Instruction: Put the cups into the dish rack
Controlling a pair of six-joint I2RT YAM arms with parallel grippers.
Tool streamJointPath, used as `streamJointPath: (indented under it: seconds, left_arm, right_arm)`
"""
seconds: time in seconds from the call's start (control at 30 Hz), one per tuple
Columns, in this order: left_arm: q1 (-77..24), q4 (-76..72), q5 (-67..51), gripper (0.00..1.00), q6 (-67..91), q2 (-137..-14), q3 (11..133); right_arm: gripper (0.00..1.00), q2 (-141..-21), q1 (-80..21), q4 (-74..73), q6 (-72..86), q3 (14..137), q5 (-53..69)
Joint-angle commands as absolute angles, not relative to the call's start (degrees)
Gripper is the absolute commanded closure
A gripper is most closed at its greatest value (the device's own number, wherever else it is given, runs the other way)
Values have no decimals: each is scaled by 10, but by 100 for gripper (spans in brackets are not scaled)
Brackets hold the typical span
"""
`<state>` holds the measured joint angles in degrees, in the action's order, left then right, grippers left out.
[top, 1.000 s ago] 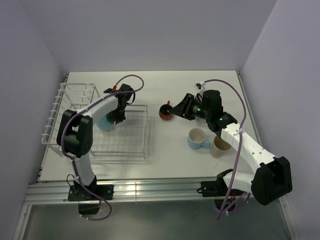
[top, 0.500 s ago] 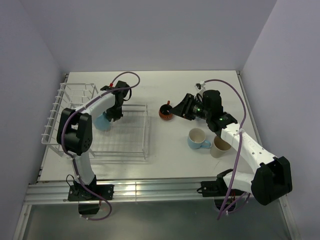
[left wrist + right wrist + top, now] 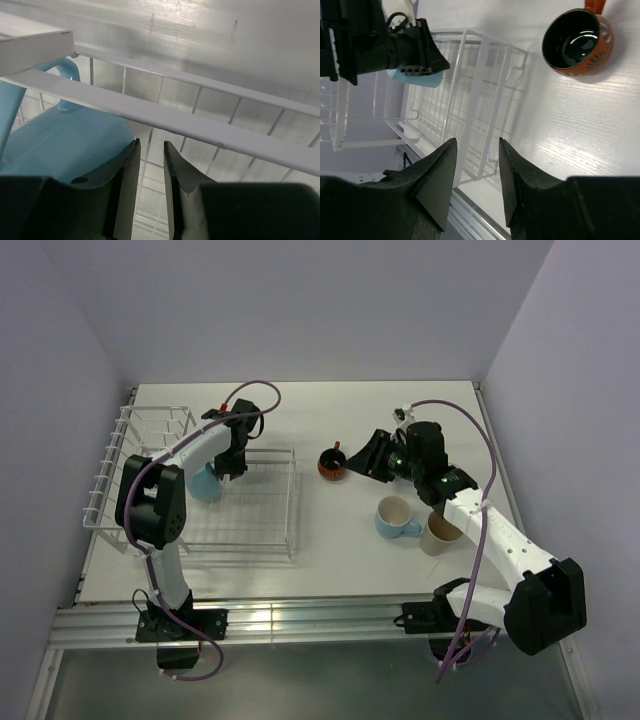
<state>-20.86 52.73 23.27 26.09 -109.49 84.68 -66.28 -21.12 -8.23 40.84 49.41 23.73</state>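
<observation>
The white wire dish rack (image 3: 262,530) lies at the left, with its raised end (image 3: 130,455) further left. One light blue cup (image 3: 206,484) sits inside the rack. My left gripper (image 3: 229,469) hovers just right of that cup, jaws a little apart and empty; the cup (image 3: 65,145) is beside its left finger, apart from the gap. The red-orange cup (image 3: 331,464) stands upright on the table. My right gripper (image 3: 360,458) is open and empty just right of it. A second light blue cup (image 3: 396,517) and the cream cup (image 3: 438,532) stand at the right.
In the right wrist view the red-orange cup (image 3: 577,42) is at the top right, ahead of the open right gripper (image 3: 477,145), with the rack (image 3: 480,100) and the left arm (image 3: 385,45) beyond. Rack bars (image 3: 200,125) cross close above the left gripper (image 3: 151,147).
My left gripper has drawn back from the light blue cup in the rack toward the far side. The right arm has barely moved.
</observation>
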Motion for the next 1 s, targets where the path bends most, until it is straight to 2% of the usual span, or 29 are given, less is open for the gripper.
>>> streamJointPath:
  seconds: [0.0, 0.1, 0.23, 0.4, 0.53, 0.77, 0.97]
  left_arm:
    - [-214, 515, 216, 68, 252, -1064, 872]
    - [-231, 526, 221, 65, 251, -1044, 888]
    - [-266, 547, 233, 56, 254, -1023, 920]
    - [-305, 560, 232, 32, 259, -989, 957]
    - [-336, 549, 212, 19, 265, -951, 963]
    - [-364, 489, 143, 15, 278, -883, 934]
    - [-367, 464, 107, 15, 277, -842, 925]
  right_arm:
    - [53, -641, -213, -98, 385, 518, 200]
    - [53, -637, -214, -119, 372, 528, 172]
    - [53, -629, -213, -150, 356, 547, 133]
    - [52, -592, -214, -218, 331, 562, 78]
    - [52, -552, -214, -289, 317, 561, 26]
    - [52, -489, -233, -367, 309, 519, -30]
    - [51, -499, -279, -370, 325, 490, -86]
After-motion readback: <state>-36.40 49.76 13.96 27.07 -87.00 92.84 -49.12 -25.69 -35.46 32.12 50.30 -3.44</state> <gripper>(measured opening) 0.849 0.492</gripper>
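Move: The blue cup already in the rack sits about 6 cm left of the left hand and 2 cm nearer the base. The cream-lined cup still to be loaded lies some 36 cm right of the left hand and 8 cm back; from the right hand, about 13 cm right, 4 cm back and 17 cm down. Also from the right hand, the red cup is 8 cm ahead and 1 cm left, the grey mug 8 cm ahead and 14 cm right, the beige cup 9 cm back and 20 cm right. The racked blue cup is left alone as the left finger beside it comes free: the left hand climbs about 19 cm and goes 13 cm right, opening wide while its fingers swing forward and right. The right hand goes right and somewhat back, roughly 10 cm in all, towards the cream-lined cup, dipping at the end; its half-open fingers tilt further down and turn clockwise. ##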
